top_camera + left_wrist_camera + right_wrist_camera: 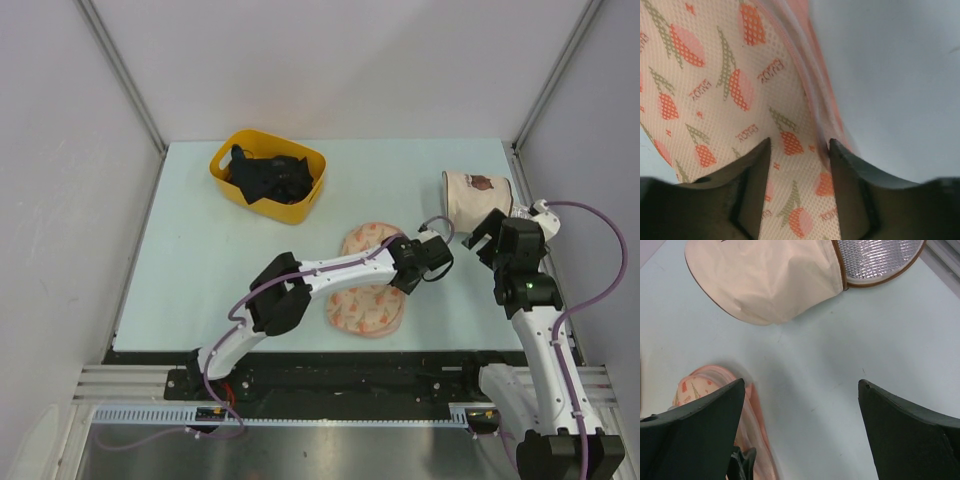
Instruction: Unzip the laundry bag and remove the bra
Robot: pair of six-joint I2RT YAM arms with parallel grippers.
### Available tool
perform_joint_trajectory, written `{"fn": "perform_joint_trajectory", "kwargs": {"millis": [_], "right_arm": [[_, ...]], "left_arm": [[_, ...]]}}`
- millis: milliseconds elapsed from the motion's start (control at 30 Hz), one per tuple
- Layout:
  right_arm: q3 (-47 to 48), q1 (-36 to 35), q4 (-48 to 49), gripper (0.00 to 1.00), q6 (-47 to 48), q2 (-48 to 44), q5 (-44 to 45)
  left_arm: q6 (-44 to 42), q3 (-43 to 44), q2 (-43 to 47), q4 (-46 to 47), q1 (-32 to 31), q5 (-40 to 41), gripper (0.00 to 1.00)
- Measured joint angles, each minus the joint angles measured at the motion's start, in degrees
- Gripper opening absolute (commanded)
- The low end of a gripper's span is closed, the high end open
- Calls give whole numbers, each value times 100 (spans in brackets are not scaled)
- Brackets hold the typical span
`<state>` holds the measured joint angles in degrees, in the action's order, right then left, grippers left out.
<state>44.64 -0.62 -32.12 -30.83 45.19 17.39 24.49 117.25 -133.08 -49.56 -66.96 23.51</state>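
Note:
The laundry bag (366, 305) lies flat at the table's middle, peach-pink with a red-orange print, and its zip looks closed. My left gripper (418, 270) hangs low over its right edge. In the left wrist view the printed mesh of the laundry bag (725, 75) fills the left and lower middle of the frame. There the left gripper (799, 145) has its jaws partly apart, astride a strip of fabric beside the pink zip trim (805, 85). My right gripper (801, 385) stands wide open over bare table, with the laundry bag's edge (700, 385) at its left finger. The bra is hidden.
A beige cylinder bag (475, 195) with a brown mark lies on its side at the back right, just beyond the right gripper (484, 236). A yellow basket (222, 160) of dark clothes (270, 178) stands at the back left. Walls close in on three sides.

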Motion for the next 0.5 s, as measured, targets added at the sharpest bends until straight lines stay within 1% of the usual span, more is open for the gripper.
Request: {"fn": "perform_joint_trajectory", "kwargs": {"millis": [67, 100, 300, 367, 433, 500], "right_arm": [[-44, 0, 31, 96, 2, -31, -55], [-61, 0, 35, 96, 2, -44, -81], [-162, 0, 125, 96, -17, -48, -166], [-212, 0, 166, 96, 2, -33, -264], [-243, 2, 260, 95, 90, 46, -520], [-249, 9, 382, 91, 151, 247, -844]], "left_arm": [[37, -7, -61, -85, 0, 107, 5], [63, -9, -66, -105, 0, 146, 0], [-120, -57, 153, -103, 46, 214, 0], [-155, -341, 520, -42, 109, -20, 1], [-203, -962, 1187, 188, 258, -343, 0], [-254, -1427, 1847, 317, 461, -649, 0]]}}
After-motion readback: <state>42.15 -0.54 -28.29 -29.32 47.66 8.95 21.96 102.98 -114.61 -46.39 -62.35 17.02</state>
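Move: The laundry bag's unzipped right-hand edge lies right at the left hand's half-open fingers, about 1 cm below and level with it otherwise. The bag's middle is roughly 8 cm to that hand's left and 2 cm farther out. The beige bag stands some 21 cm ahead and 16 cm to its right, the yellow basket about 29 cm ahead and 31 cm left. From the wide-open right hand, that edge is around 13 cm left, 3 cm back and 14 cm below. Barely dipping, the left hand shuts its fingers fully, pinching the thin upper edge of the laundry bag, then speeds upward about 7 cm and some 5 cm left, keeping its pinch and drawing the flap over towards the bag's far left side. The right hand, still wide open, eases 2 to 3 cm left and 2 cm down towards the bag, turning slightly counter-clockwise. ##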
